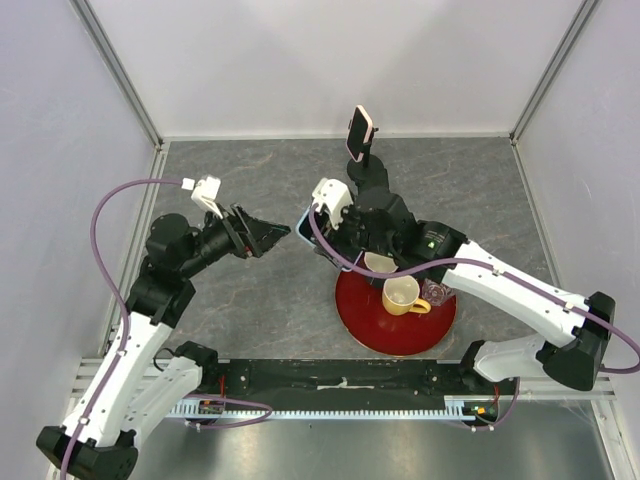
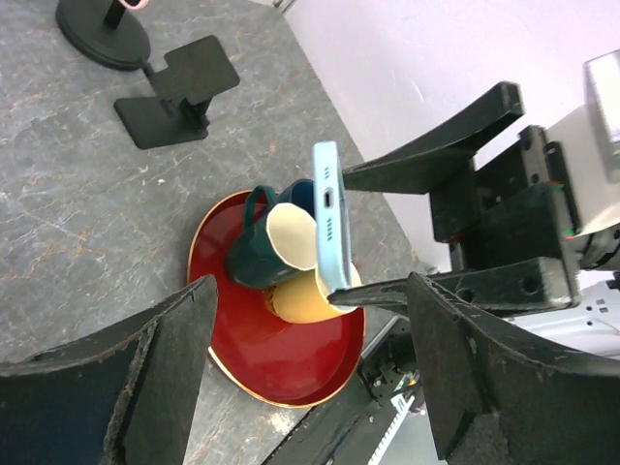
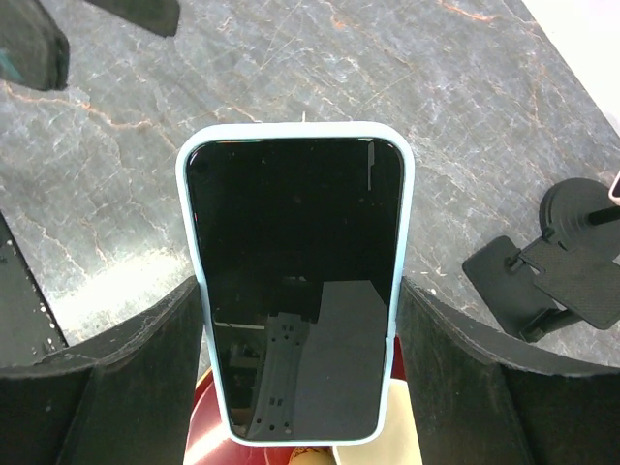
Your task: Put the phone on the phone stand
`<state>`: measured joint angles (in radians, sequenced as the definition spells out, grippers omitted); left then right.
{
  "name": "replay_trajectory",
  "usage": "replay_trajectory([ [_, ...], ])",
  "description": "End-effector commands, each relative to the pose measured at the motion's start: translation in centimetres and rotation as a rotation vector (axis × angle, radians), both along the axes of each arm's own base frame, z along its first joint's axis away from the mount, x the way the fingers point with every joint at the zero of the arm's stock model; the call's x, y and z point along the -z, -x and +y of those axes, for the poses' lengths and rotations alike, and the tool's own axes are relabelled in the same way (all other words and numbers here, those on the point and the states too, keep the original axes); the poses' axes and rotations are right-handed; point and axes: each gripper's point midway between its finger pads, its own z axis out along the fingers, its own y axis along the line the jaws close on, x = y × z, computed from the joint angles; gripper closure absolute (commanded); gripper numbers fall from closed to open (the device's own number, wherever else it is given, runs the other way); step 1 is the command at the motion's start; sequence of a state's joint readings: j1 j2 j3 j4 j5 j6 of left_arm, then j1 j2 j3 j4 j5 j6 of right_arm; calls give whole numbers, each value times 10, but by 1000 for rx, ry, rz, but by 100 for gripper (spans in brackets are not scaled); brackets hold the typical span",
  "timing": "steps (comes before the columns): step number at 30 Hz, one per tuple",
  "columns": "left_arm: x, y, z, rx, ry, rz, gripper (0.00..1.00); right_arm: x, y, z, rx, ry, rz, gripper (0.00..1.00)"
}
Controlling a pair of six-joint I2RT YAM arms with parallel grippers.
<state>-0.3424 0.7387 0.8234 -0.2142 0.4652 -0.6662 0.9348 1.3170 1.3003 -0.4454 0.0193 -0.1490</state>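
The phone [image 3: 295,271], black-screened in a light-blue case, stands on end between the pads of my right gripper [image 3: 300,373], which is shut on its long edges. From the left wrist view the phone [image 2: 327,213] shows edge-on, held above the mugs. My left gripper [image 2: 312,288] is open and empty, a short way off and pointing at the phone. In the top view the phone [image 1: 302,226] sits between the left gripper [image 1: 272,236] and the right gripper [image 1: 312,226]. The empty black phone stand [image 2: 179,89] [image 3: 544,283] stands on the table beyond.
A red plate [image 1: 365,325] near the front carries a yellow mug [image 1: 400,296], a dark green mug [image 2: 254,250] and a small glass [image 1: 437,292]. A round-based holder [image 1: 366,165] with a pink-cased phone [image 1: 360,130] stands at the back. Walls enclose three sides.
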Motion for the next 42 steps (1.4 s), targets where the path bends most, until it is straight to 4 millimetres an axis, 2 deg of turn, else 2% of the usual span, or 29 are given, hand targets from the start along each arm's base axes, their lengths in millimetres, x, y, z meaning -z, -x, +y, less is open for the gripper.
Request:
replay_trajectory([
  [1,-15,9,-12,95,58,-19,14,-35,9,5,-25,-55,-101,100],
  [3,-16,19,-24,208,58,-17,15,-31,14,8,-43,-46,-101,100],
  [5,-6,18,-31,266,50,24,15,-31,20,10,-59,-45,-105,100],
  [8,2,19,-36,303,47,52,15,-33,29,11,-80,-55,-111,100],
  [12,0,29,-47,398,72,45,17,-33,38,13,-105,-64,-112,100],
  [14,1,32,-51,422,78,50,22,-33,41,13,-105,-62,-118,100],
  [18,10,38,-57,466,85,98,41,-34,45,10,-104,-68,-127,100],
  [21,18,41,-60,487,97,141,48,-32,48,10,-103,-66,-124,100],
  [23,17,40,-63,498,106,133,52,-30,51,11,-103,-63,-120,100],
  [25,17,43,-65,518,108,138,62,-28,55,13,-105,-60,-116,100],
  [26,16,44,-66,527,109,136,69,-28,55,13,-100,-59,-118,100],
  [27,15,46,-67,538,110,134,82,-26,55,13,-93,-56,-115,100],
  [28,14,47,-67,538,111,132,88,-26,56,14,-90,-61,-111,100],
  [29,13,48,-67,538,112,129,93,-25,56,14,-83,-62,-105,97],
  [30,13,48,-66,533,115,128,98,-23,55,13,-68,-55,-95,89],
  [31,13,48,-66,531,117,132,98,-20,54,12,-46,-55,-79,69],
  [33,9,49,-64,509,124,115,98,-17,52,10,-10,-50,-53,50],
  [34,8,48,-63,494,130,114,98,-16,48,6,27,-49,-49,35],
  [36,3,47,-59,456,143,81,98,-12,50,2,65,-56,-5,21],
  [37,3,46,-58,434,152,84,98,-12,52,0,65,-59,5,10],
  [39,4,41,-55,387,163,78,98,-14,59,-5,86,-103,60,3],
  [42,6,39,-52,349,190,85,98,-16,69,-13,105,-183,129,2],
])
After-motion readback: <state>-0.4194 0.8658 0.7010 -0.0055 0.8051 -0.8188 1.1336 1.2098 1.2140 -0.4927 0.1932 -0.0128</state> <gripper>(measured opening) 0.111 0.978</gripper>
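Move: The blue phone, held across the right fingers with its middle at the right hand point, lies about 11 cm to the left hand's right, level with it fore and aft and some 4 cm below; the open left fingers are correspondingly 11 cm left of the right hand and 4 cm above. From the right hand the black phone stand is some 22 cm ahead, 13 cm right, and the green mug 3 cm ahead, 13 cm right, both about 23 cm below. To its right, back and down, about 8 cm in all, the left hand comes in to the blue phone's free end, yawing some 25 degrees clockwise, and its wide-open fingers close to pinch the phone by its faces. The right hand backs off about 6 cm with the phone still gripped by its long edges, then opens its fingers wide and lets go. ##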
